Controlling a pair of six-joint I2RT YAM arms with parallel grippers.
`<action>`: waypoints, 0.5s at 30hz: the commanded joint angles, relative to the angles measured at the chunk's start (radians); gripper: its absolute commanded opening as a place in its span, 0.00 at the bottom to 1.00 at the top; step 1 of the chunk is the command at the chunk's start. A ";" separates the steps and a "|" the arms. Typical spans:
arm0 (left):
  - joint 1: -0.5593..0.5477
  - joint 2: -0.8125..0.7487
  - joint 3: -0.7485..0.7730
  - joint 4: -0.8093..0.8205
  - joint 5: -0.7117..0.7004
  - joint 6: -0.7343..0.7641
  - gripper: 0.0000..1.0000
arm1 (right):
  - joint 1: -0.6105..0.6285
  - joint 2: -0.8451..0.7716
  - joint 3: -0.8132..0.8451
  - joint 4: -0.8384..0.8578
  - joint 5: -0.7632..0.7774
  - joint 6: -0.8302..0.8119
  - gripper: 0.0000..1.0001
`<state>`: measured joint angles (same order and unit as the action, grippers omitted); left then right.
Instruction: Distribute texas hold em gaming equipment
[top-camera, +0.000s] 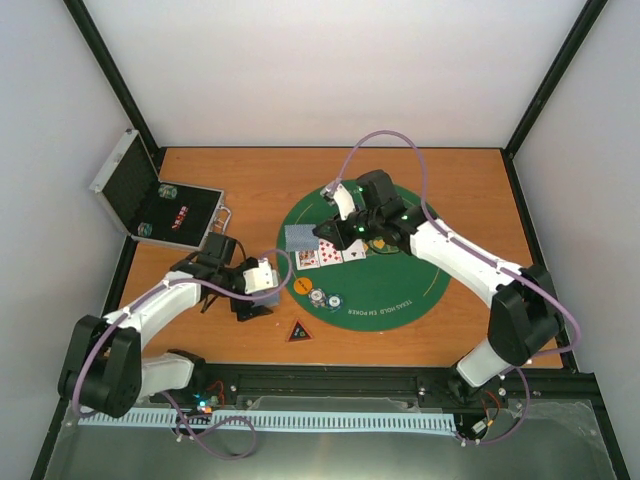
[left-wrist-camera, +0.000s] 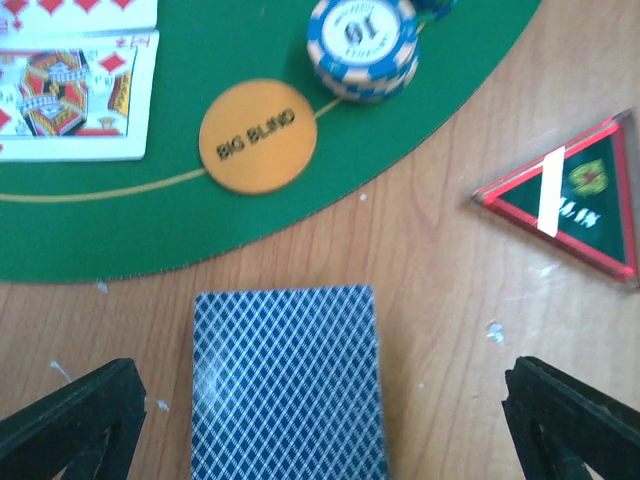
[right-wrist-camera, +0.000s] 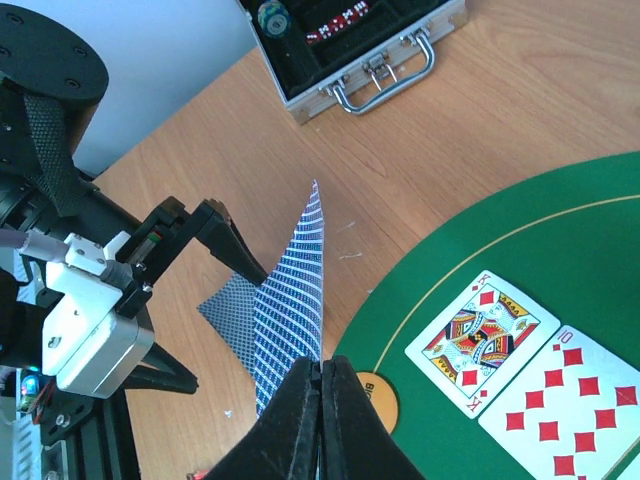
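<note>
A face-down playing card (left-wrist-camera: 285, 380) with a blue lattice back lies flat on the wood, just off the green mat (left-wrist-camera: 420, 120). My left gripper (left-wrist-camera: 320, 435) stands open astride it, and neither finger (left-wrist-camera: 70, 420) touches it. My right gripper (right-wrist-camera: 322, 372) is shut on the edge of a second blue-backed card (right-wrist-camera: 295, 270), held face-down above the mat's left rim (top-camera: 300, 238). Face-up on the mat lie a king of diamonds (right-wrist-camera: 483, 342) and another diamonds card (right-wrist-camera: 560, 410). Nearby are an orange "BIG BLIND" disc (left-wrist-camera: 258, 136), a blue-white chip stack (left-wrist-camera: 362, 45) and a red-edged triangle (left-wrist-camera: 570, 195).
The silver case (top-camera: 160, 200) lies open at the back left of the table, with chips and dice inside and its handle (right-wrist-camera: 385, 75) toward the mat. The two grippers are close together at the mat's left edge. The left gripper (right-wrist-camera: 190, 240) shows in the right wrist view.
</note>
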<state>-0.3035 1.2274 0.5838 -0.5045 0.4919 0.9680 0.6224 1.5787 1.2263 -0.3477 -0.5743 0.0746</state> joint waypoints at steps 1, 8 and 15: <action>-0.028 -0.063 0.090 -0.114 0.136 -0.023 0.99 | -0.009 -0.068 -0.023 -0.031 0.020 -0.021 0.03; -0.284 -0.136 0.041 -0.148 0.162 -0.106 1.00 | -0.060 -0.148 -0.096 -0.029 0.032 -0.009 0.03; -0.435 -0.042 -0.015 -0.041 0.024 -0.138 1.00 | -0.090 -0.218 -0.153 -0.055 0.071 -0.012 0.03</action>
<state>-0.7078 1.1362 0.5819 -0.6033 0.5838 0.8639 0.5446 1.4120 1.0981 -0.3817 -0.5289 0.0677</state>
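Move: The triangular all-in marker lies about 9 cm back and 10 cm to the right of the left hand, some 4 cm lower. The face-down cards just laid are nearly under that hand, 1 cm ahead and 2 cm right; the big blind disc is 2 cm ahead and 11 cm right. From the right hand, about 18 cm below it, the third face-up card is level and 8 cm right, the ten of diamonds level and 2 cm right. Lift the open left gripper some 5 cm clear of the laid cards, swing it back about 10 cm and right about 7 cm towards the all-in marker, turning it roughly 20 degrees clockwise, and start sinking again as it nears. Meanwhile carry the blue-backed cards, still pinched in the right gripper, about 5 cm right, high above the face-up row, towards its right end. ##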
